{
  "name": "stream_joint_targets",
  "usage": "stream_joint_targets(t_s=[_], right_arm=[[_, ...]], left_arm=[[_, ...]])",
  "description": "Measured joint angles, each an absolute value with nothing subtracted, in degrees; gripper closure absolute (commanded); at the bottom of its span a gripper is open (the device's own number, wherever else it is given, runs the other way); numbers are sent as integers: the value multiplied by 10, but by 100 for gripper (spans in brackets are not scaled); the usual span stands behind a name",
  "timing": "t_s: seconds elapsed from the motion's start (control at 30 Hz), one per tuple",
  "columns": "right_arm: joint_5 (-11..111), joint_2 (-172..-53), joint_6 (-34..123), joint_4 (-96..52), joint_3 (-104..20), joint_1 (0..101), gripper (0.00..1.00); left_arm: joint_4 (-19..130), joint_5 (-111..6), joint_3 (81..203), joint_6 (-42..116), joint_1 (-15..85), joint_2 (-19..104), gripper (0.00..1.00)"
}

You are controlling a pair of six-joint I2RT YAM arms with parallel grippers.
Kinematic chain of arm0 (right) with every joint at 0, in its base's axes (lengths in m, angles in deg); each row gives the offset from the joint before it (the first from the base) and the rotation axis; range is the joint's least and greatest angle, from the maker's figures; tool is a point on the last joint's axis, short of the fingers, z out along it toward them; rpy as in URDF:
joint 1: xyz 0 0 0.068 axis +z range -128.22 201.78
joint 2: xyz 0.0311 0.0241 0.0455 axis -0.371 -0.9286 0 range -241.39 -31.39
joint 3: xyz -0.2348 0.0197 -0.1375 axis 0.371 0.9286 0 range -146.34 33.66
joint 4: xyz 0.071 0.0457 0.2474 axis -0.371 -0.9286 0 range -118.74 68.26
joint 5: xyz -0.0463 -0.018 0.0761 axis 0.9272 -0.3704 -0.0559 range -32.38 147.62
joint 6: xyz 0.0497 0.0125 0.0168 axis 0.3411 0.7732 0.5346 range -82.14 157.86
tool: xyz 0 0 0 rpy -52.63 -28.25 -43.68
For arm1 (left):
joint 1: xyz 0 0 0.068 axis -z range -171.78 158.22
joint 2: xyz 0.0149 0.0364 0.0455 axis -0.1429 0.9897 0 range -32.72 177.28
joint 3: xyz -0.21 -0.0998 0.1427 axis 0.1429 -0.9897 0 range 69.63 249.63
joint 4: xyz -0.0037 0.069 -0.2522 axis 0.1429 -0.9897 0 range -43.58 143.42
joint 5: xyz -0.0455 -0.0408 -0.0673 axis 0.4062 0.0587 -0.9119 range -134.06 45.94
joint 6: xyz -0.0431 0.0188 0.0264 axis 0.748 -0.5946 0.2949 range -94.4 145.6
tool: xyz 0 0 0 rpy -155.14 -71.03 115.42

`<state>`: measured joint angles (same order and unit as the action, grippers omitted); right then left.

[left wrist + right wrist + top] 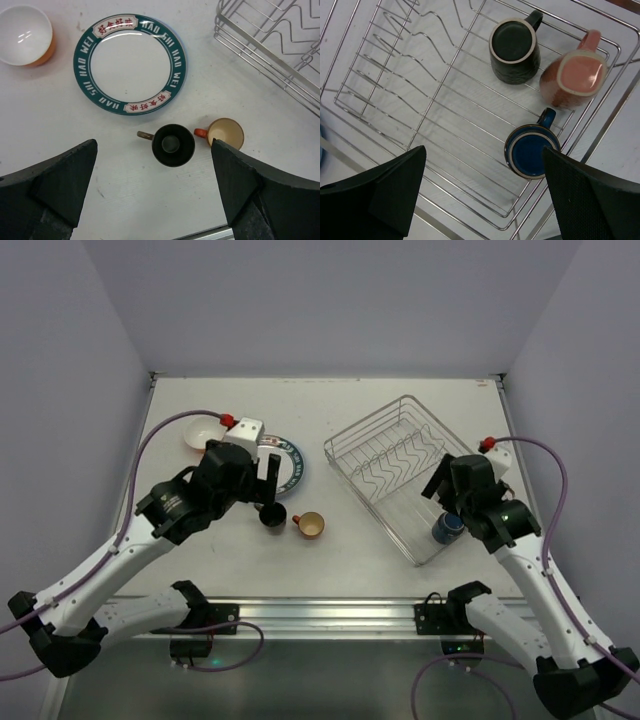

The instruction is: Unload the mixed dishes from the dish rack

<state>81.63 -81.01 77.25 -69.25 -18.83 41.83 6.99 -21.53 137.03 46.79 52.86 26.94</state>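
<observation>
The dish rack point(405, 475) is a silver wire rack at the right. It holds a black mug point(514, 50), a pink mug point(572, 82) and a blue mug point(531, 151). My right gripper point(484, 155) hovers open above the rack floor, with the blue mug close beside its right finger. To the rack's left, a dark mug with a brown handle point(173, 145) and an orange mug point(225, 134) stand on the table. My left gripper point(154, 150) hangs open above the dark mug, holding nothing. Behind them lie a white plate with a dark patterned rim point(130, 64) and an orange bowl point(22, 35).
The rack's raised rim point(270, 45) runs well clear of the orange mug on its right. The table's metal front edge point(330, 612) lies just below the two mugs. Grey walls close the table in at the back and sides.
</observation>
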Motion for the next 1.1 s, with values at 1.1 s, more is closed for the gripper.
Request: stream_joint_targets(t_s=[1.1], right_arm=[[876,-941,966,-763,-144,393,1]], left_arm=[[162,-152,1202,465,525,144,0]])
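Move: The blue mug stands upside down in the rack, about 13 cm below the open right hand, some 4 cm to its right and 3 cm nearer the base. The pink mug is roughly 7 cm farther out than the blue mug and 7 cm to its right, and the black mug about 14 cm straight beyond the blue one. From the left hand the blue mug lies some 54 cm to the right, 8 cm back and 19 cm lower. The right hand drops about 8 cm towards the upturned blue mug, first easing a couple of centimetres right and back and then sinking in two steps with a short pause between, while the wrist turns some 20 degrees clockwise and tips down about 15, keeping the fingers wide open with the mug showing between them but not gripped. The empty left hand, still open, swings nearly 5 cm left and 4 cm down beyond the mugs it has left on the table, drifts back about 1 cm, and then holds almost still. ##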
